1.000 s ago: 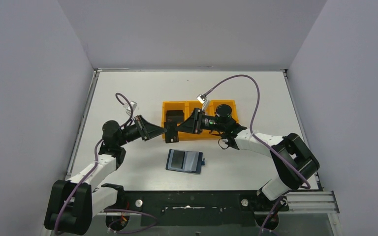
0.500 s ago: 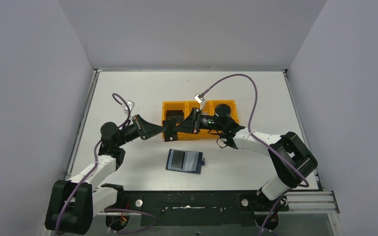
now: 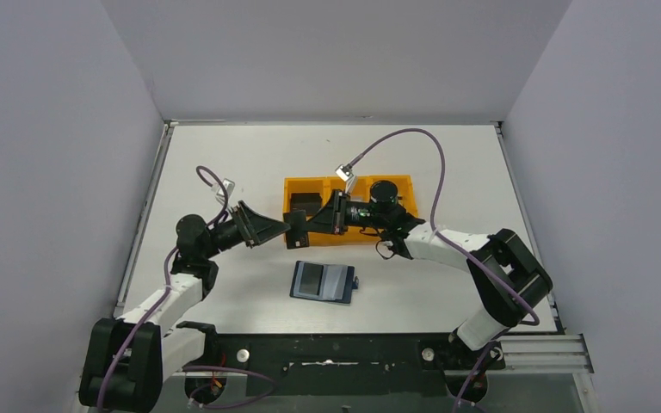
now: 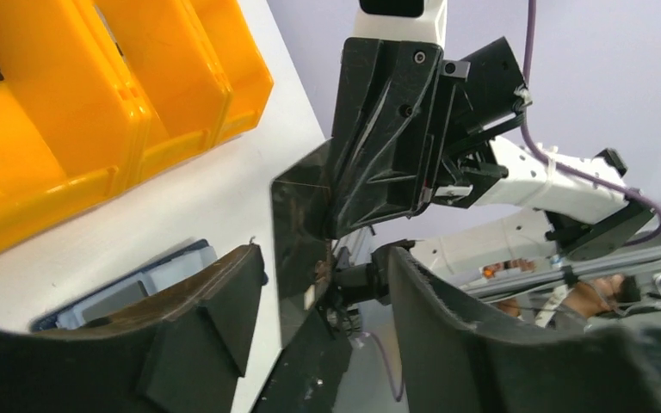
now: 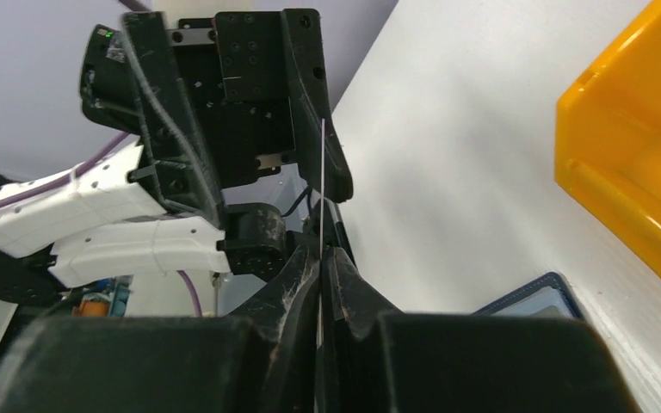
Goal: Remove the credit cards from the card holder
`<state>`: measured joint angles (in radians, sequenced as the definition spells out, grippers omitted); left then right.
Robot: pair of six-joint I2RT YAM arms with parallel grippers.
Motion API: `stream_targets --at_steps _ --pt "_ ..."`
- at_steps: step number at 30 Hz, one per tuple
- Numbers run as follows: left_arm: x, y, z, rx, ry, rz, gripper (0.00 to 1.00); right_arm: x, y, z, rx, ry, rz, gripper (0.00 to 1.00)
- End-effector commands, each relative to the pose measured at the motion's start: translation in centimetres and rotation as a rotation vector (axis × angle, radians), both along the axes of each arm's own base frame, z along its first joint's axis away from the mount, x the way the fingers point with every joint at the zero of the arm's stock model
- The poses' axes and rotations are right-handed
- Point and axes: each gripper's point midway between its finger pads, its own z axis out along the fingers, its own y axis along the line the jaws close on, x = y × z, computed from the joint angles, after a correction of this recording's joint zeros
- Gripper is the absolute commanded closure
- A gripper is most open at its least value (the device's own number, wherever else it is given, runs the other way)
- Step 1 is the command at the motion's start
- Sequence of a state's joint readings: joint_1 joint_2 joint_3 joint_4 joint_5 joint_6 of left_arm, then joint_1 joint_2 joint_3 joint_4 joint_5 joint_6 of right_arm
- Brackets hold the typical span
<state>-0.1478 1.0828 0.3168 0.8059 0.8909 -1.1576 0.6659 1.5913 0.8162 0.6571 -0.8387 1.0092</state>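
Note:
The card holder (image 3: 323, 281) lies open on the table in front of the arms, navy outside and blue-grey inside, with a greyish rectangle in its left half. It also shows as the card holder (image 4: 138, 280) and the card holder (image 5: 534, 301). Above the table, near the orange tray, the two grippers meet tip to tip. A dark glossy credit card (image 4: 301, 232) stands on edge there, a thin line in the right wrist view as the card (image 5: 321, 189). My right gripper (image 5: 320, 256) is shut on it. My left gripper (image 4: 323, 258) is open, its fingers on either side of the card without touching it.
An orange three-compartment tray (image 3: 350, 183) sits just behind the grippers, with a dark flat object (image 3: 307, 202) in its left compartment. White walls close in the table on three sides.
My left gripper has opened and let go of the card. My right gripper has closed on the card and edged a little to the left. The card holder has not moved.

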Motion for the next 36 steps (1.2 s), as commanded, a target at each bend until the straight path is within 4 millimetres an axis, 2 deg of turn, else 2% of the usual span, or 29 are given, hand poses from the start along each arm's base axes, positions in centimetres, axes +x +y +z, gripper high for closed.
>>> stream_targets --at_steps 1,2,3,6,11,13,17,22,26,29,36 --pt "1.2 0.8 1.2 0.055 -0.062 0.058 0.33 1.5 -0.1 2.0 -0.032 -0.103 -0.079 1.00" --pt "1.6 1.3 1.0 0.084 -0.053 0.089 0.26 1.8 -0.3 1.8 -0.056 -0.110 -0.099 1.00" --pt "2.1 1.9 0.1 0.125 -0.005 0.125 0.24 2.2 -0.6 1.6 -0.081 -0.118 -0.124 1.00" --pt "3.3 4.2 -1.0 0.274 0.028 0.254 0.17 3.9 -1.6 1.2 -0.175 -0.187 -0.214 1.00" --pt "4.7 9.8 -0.6 0.567 0.039 0.528 0.14 7.5 -3.4 0.0 -0.390 -0.316 -0.349 1.00" --pt "4.9 12.0 0.3 0.646 0.035 0.632 0.14 9.2 -4.1 -0.4 -0.487 -0.387 -0.401 1.00" --pt "4.7 15.0 0.8 0.762 -0.005 0.760 0.12 11.3 -4.5 -0.2 -0.632 -0.565 -0.432 1.00" --pt "3.7 16.2 -0.5 0.893 -0.091 0.748 0.11 11.8 -2.9 0.3 -0.703 -0.844 -0.358 1.00" --pt "3.6 16.3 -0.3 0.897 -0.119 0.759 0.10 11.8 -1.6 0.0 -0.757 -1.025 -0.279 1.00" --pt "3.7 16.5 -0.6 0.899 -0.123 0.770 0.10 12.3 -0.8 -0.9 -0.786 -1.076 -0.226 1.00" --pt "3.7 18.2 -0.8 0.955 -0.094 0.845 0.10 14.1 0.3 -3.0 -0.896 -1.173 -0.114 1.00"
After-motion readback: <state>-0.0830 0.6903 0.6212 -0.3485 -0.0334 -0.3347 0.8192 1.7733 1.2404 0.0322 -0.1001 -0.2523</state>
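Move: The black card is already pinched in the right fingers, its free end reaching between the parted left fingers. The black stack in the tray's left compartment, where the card is bound, lies about 14 cm ahead of the right hand, 1 cm to its left and 18 cm below. The middle compartment is some 11 cm to the right of that stack; the card holder lies about 5 cm back and 3 cm right of the right hand. From the left hand the stack is roughly 14 cm ahead and 4 cm right. The black card, kept pinched in the shut right fingers, is carried forward about 12 cm towards the stack in the left compartment, sinking mostly near the end, while the right wrist swings the fingers from pointing left to forward-left and down. The left hand spreads its half-open fingers wide and backs off to the left some 17 cm, turning them forward and downward. ##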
